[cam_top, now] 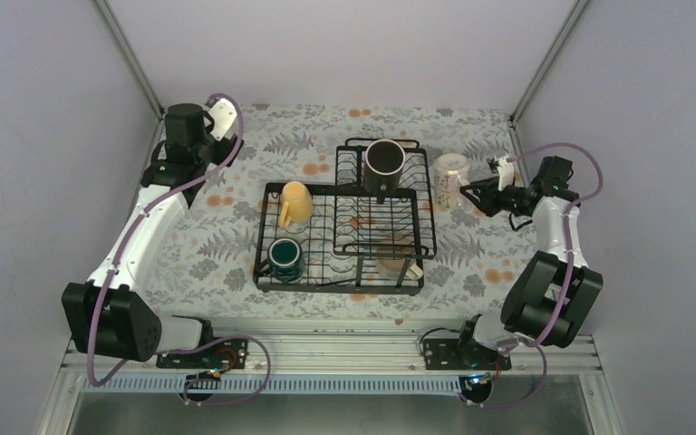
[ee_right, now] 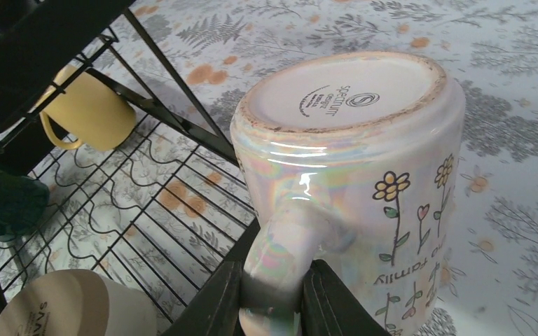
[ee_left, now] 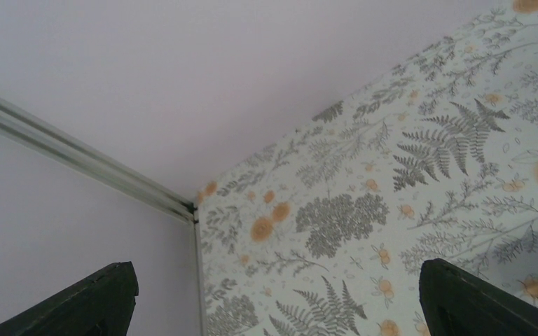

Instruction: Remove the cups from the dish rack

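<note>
The black wire dish rack (cam_top: 343,237) lies mid-table. In it are the black mug (cam_top: 384,167) in the raised basket, the pale yellow mug (cam_top: 295,203), the dark teal-green mug (cam_top: 285,258) and the cream-white mug (cam_top: 396,262), which sits upside down. My right gripper (cam_top: 477,196) is shut on the handle of the tall white flowered mug (cam_top: 450,181), held upside down just right of the rack. In the right wrist view the fingers (ee_right: 218,301) clamp its handle (ee_right: 278,259). My left gripper (cam_top: 220,111) is open and empty at the far left corner.
The floral tablecloth (cam_top: 208,245) covers the table. Enclosure walls and a metal post (ee_left: 77,157) stand close to the left gripper. The rack's edge (ee_right: 175,112) lies right beside the held mug.
</note>
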Robot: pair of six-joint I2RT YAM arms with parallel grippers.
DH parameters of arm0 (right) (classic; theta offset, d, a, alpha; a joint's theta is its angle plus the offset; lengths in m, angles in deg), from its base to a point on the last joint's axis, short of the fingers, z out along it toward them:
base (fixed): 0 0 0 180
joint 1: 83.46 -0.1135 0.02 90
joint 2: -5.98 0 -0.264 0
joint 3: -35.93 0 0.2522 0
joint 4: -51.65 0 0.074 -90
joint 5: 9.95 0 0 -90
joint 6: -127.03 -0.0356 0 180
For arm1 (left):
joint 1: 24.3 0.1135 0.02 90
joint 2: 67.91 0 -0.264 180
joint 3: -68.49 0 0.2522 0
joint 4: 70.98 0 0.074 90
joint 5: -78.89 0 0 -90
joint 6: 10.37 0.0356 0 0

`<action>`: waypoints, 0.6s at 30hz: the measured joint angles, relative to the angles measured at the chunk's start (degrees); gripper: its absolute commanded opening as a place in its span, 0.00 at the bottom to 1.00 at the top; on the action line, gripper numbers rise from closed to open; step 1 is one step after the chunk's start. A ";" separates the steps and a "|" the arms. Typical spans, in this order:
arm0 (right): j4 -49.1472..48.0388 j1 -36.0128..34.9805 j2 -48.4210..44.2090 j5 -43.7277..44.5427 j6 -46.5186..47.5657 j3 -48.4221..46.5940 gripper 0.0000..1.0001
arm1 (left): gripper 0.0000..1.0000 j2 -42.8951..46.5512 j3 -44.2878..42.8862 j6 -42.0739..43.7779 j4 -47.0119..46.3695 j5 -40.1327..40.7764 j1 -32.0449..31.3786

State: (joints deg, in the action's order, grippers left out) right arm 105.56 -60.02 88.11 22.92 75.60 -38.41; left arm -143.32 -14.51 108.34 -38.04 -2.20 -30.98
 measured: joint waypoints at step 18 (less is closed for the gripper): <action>5.70 2.64 6.43 13.29 -2.60 -7.67 0.04 | 1.00 1.62 -0.74 1.33 -4.57 4.74 -3.82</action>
State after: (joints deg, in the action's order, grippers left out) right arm 111.26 -57.38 94.54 36.21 73.00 -46.08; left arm -141.71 -15.25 109.67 -42.61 2.54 -34.80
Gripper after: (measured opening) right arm 0.181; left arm 0.998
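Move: The right hand already holds the flowered mug upside down by its handle; the clear table beside the rack lies about 7 cm to the right, 1 cm ahead and 14 cm below. The black mug on the upper tier is some 15 cm left, 3 cm ahead, near hand height; the beige cup is about 12 cm left, 12 cm back and 10 cm below. From the empty left hand that clear spot lies roughly 50 cm right, 7 cm back and 24 cm below. Right hand carries the handle-pinched mug about 5 cm right and lower, away from the rack; left rises 4 cm. ##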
